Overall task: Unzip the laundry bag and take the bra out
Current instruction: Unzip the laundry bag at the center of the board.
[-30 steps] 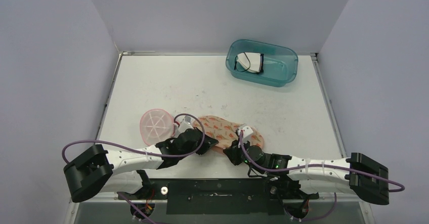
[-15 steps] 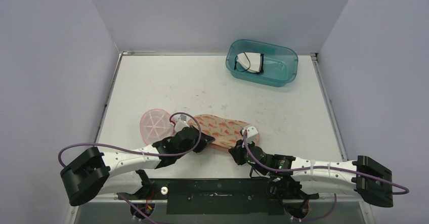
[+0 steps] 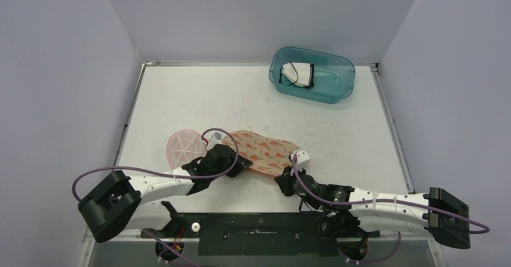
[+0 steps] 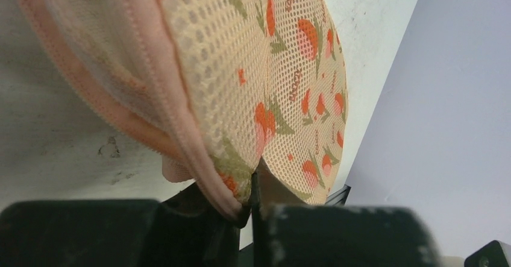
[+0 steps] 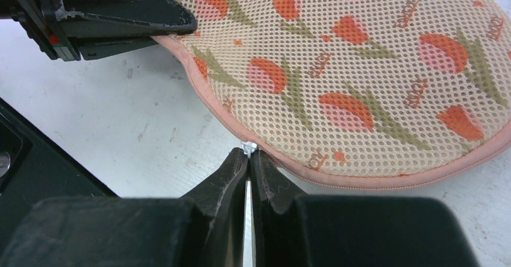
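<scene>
The laundry bag (image 3: pixel 264 151) is a peach mesh pouch with a red tulip print, lying near the table's front edge. My left gripper (image 3: pixel 238 166) is shut on its pink-trimmed left edge, which the left wrist view shows pinched between the jaws (image 4: pixel 252 204) with the bag (image 4: pixel 265 68) rising above. My right gripper (image 3: pixel 283 180) is shut on the small white zipper pull (image 5: pixel 248 148) at the near rim of the bag (image 5: pixel 361 68). The zipper seam to the right of the pull looks closed. The bra is hidden.
A pink round mesh dome (image 3: pixel 182 148) lies just left of the bag, beside the left arm. A teal bin (image 3: pixel 337 89) at the back right holds a white item with black straps (image 3: pixel 298 74). The black base plate (image 3: pixel 259 234) runs along the near edge.
The bag has shifted left and away from the arms, its left side still raised. The left gripper moved with it, the right one moved slightly right, and both kept their holds.
</scene>
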Controlling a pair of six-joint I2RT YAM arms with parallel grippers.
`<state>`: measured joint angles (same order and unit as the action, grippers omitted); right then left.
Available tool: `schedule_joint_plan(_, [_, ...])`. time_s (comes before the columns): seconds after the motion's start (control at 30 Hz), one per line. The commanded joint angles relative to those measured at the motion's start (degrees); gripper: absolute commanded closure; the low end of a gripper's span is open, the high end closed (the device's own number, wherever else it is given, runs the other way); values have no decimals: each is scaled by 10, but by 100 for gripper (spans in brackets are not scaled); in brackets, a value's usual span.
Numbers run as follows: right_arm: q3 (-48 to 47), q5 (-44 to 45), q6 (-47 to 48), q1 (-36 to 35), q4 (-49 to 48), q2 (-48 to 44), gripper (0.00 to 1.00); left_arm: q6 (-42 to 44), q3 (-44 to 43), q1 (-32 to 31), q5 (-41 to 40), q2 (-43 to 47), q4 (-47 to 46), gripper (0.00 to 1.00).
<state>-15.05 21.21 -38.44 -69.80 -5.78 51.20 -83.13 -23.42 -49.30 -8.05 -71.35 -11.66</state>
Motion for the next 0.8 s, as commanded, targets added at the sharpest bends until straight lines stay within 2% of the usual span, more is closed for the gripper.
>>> schedule_joint_plan(0.0, [-1,16,-1,1,-6,-3,95,47,-30,13,25,-10,-34,84])
schedule_joint_plan(0.07, [0,16,-1,1,-11,-3,95,52,-28,16,44,-12,-49,64])
schedule_joint_plan(0.13, [1,12,0,1,-20,0,95,55,-29,17,59,-11,-49,39])
schedule_joint_plan(0.17, [1,9,1,1,-27,4,95,56,-27,17,67,-9,-45,30])
schedule_joint_plan(0.23, [-1,1,3,1,-41,14,95,54,-20,13,80,0,-35,19])
schedule_joint_plan(0.43, [-10,-43,22,0,-101,69,95,3,43,-17,115,44,-56,12])
schedule_joint_plan(0.6, [-33,-75,40,-2,-158,124,95,-15,33,-71,63,77,-28,10])
schedule_joint_plan(0.77, [-53,-105,57,-2,-202,165,95,-33,21,-83,23,60,-37,12])
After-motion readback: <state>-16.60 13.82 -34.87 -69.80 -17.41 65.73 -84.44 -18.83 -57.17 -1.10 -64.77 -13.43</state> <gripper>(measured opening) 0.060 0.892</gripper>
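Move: The right fingers already pinch the zip pull, right at their tips. It lies roughly 9 cm to the right of the left hand and 4 cm back, at about the same height. The left fingers are shut on the laundry bag's near edge; the bag's middle is some 5 cm ahead and 4 cm to the right of them, 4 cm lower. The round pink mesh bag is about 21 cm to their left and 5 cm ahead, also 4 cm lower. Left opens, freeing the bag's edge, and backs off 7 cm; right takes the pinched zip pull 3 cm left, down. ##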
